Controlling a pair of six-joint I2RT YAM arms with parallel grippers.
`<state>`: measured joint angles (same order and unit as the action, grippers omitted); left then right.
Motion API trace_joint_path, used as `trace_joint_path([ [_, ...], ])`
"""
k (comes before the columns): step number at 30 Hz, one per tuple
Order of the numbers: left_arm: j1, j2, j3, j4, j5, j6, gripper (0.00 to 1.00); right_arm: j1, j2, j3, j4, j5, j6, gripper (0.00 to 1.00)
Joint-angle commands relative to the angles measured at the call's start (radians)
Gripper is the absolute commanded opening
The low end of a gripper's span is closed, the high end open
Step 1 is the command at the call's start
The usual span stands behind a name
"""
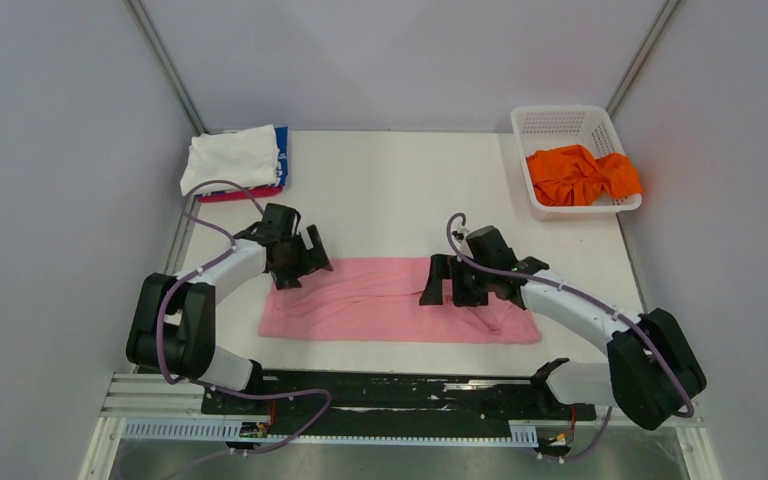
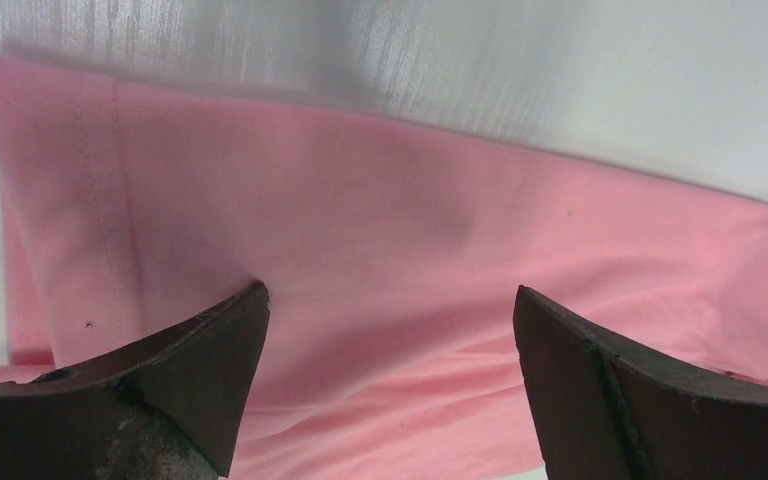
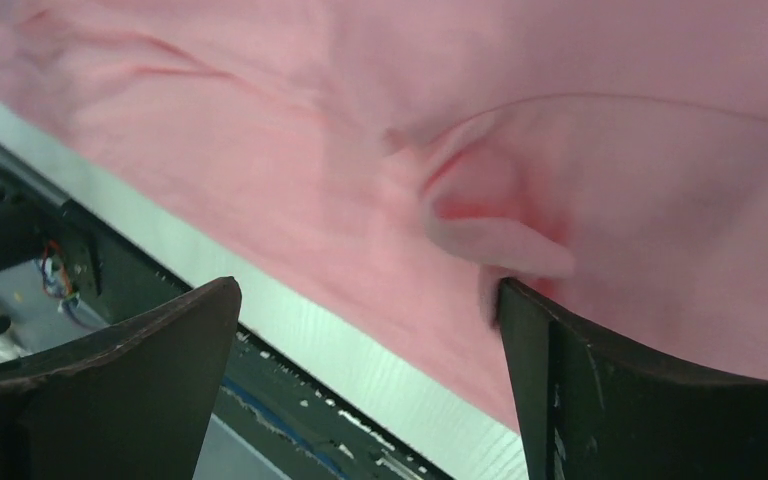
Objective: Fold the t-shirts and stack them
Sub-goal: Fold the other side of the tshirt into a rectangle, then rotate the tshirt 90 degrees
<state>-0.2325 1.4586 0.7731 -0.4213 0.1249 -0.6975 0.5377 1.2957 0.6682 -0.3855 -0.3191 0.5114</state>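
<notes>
A light pink t-shirt (image 1: 380, 300) lies folded into a long flat band across the near middle of the table. My left gripper (image 1: 303, 265) hovers open over its far-left corner; in the left wrist view the pink cloth (image 2: 360, 200) fills the space under the spread jaws (image 2: 390, 292). Over the band's right part my right gripper (image 1: 447, 290) stands open too. In the right wrist view (image 3: 368, 285) one finger (image 3: 560, 380) sits beside a raised pucker in the pink shirt (image 3: 560, 100). Neither gripper holds cloth. An orange t-shirt (image 1: 580, 175) lies crumpled in the basket.
At the back left corner sits a stack of folded t-shirts: white (image 1: 230, 158) on top, with blue (image 1: 282, 150) and magenta (image 1: 225, 194) edges showing beneath. The white lattice basket (image 1: 570, 120) stands at the back right. A black rail (image 1: 400, 385) runs along the near table edge.
</notes>
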Motion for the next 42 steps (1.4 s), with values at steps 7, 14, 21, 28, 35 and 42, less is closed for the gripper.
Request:
trace_joint_path([
  [7, 0.003, -0.012, 0.025, -0.036, -0.116, 0.011, 1.0, 0.245, -0.085, 0.06, -0.036, -0.154, -0.109, 1.0],
  [14, 0.002, -0.042, 0.055, -0.089, -0.149, 0.018, 1.0, 0.25, -0.175, 0.082, -0.119, 0.086, -0.061, 1.0],
  [21, -0.028, -0.109, 0.091, -0.119, -0.064, 0.06, 1.0, -0.011, -0.25, -0.042, -0.19, 0.138, 0.309, 1.0],
  [28, -0.142, -0.054, 0.082, -0.026, 0.118, 0.11, 1.0, -0.17, -0.172, -0.148, -0.127, 0.129, 0.377, 1.0],
  [35, -0.172, 0.019, 0.002, -0.029, 0.145, 0.111, 1.0, -0.343, 0.113, -0.02, 0.047, 0.18, 0.27, 1.0],
  [42, -0.258, 0.02, -0.046, -0.063, 0.186, 0.106, 1.0, -0.382, 0.584, 0.487, 0.097, 0.163, 0.075, 1.0],
])
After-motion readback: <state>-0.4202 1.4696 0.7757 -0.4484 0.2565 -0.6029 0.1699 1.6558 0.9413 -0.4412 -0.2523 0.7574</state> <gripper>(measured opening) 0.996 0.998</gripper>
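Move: The pink t-shirt lies as a long strip across the table, its middle about 19 cm to the right of my left hand and 5 cm nearer me, level with those fingertips. From my right hand, that middle is roughly 9 cm left, even fore and aft, 3 cm below; a crumpled flap lies some 5 cm right and 3 cm back. The folded stack is 24 cm ahead and 14 cm left of my left hand; the basket, 28 cm ahead and 25 cm right of my right. I first carry my right hand back and left, rising, then swing it right and down onto the t-shirt's right part, turning it clockwise some 35 degrees, and push it outward about 14 cm along the table. Meanwhile my left hand lifts off the cloth, comes down about 6 cm farther right and 4 cm nearer me, and holds there; both grippers stay wide open. ##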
